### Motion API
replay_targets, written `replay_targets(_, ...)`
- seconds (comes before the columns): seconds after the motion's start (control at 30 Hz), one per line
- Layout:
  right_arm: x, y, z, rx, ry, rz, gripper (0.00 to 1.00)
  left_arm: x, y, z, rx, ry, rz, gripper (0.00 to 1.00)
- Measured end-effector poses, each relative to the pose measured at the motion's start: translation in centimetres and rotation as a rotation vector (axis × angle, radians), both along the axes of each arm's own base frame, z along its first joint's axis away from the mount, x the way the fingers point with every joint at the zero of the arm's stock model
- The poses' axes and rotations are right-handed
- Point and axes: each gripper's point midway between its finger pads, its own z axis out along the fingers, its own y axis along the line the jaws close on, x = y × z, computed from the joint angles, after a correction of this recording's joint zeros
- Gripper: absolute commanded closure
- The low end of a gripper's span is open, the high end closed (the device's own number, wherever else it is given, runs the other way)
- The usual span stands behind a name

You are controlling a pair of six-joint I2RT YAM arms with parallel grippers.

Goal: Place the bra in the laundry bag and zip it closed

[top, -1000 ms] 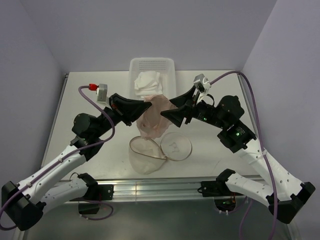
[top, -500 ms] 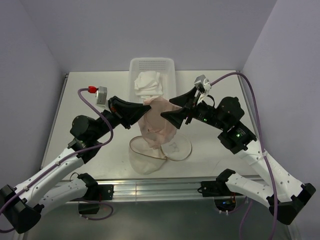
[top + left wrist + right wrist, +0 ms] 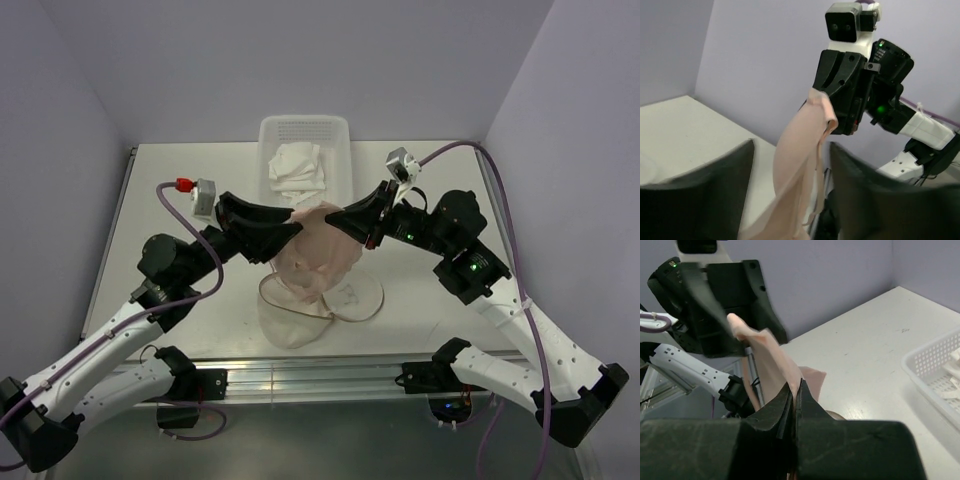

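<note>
The peach mesh laundry bag (image 3: 320,255) hangs in the air over the middle of the table. Its round flap lid (image 3: 352,295) and a wire rim (image 3: 290,312) rest on the table below. My right gripper (image 3: 347,222) is shut on the bag's upper edge, pinched between the jaws in the right wrist view (image 3: 796,385). My left gripper (image 3: 288,230) is at the bag's left side. In the left wrist view (image 3: 790,150) its jaws stand wide apart with the mesh (image 3: 795,165) running between them. The white bra (image 3: 295,165) lies in the basket behind.
A white perforated plastic basket (image 3: 340,135) stands at the back centre of the table, and also shows in the right wrist view (image 3: 935,365). Lilac walls close in on three sides. The metal rail runs along the near edge (image 3: 320,375).
Both grippers have risen and drawn closer together. The bag has been lifted higher and now hangs fuller over its lid and rim on the table.
</note>
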Motion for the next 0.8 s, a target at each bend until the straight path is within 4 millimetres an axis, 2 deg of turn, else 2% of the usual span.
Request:
replay_targets(0.1,0.3,-0.1,0.2,0.0,0.012,0.004,1.0,0.1,0.7,-0.6,0.025,0.015,0.038,0.01)
replay_targets(0.4,0.7,-0.9,2.0,0.012,0.007,0.027,1.0,-0.9,3.6,-3.3,0.092,0.037,0.136,0.01)
replay_targets(0.67,-0.7,-0.5,2.0,0.01,0.037,0.117,1.0,0.7,2.5,-7.7,0.192,0.102,0.153,0.01)
replay_targets(0.8,-1.0,-0.4,1.9,0.002,0.044,0.137,1.0,1.0,2.6,-8.1,0.206,0.083,0.17,0.01)
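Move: The bra hangs from my right fingers, its middle about 3 cm to the right of my left hand, 1 cm back and some 14 cm below. The laundry bag lies on the table about 2 cm to the left of my left hand, 1 cm ahead and 40 cm down; the bag's round mesh flap is 12 cm to its right and 5 cm ahead. From my right hand, the bag is 9 cm left, level fore and aft, and 39 cm below. I finish opening my left fingers wide, letting the bra's corner come free, back off about 3 cm to the left while sinking, then drop straight on down alongside the hanging cloth, about 8 cm in all, tilting the fingertips down and swinging them a little forward. My right hand keeps its pinch on the bra's upper edge, lifting it some 2 cm. ##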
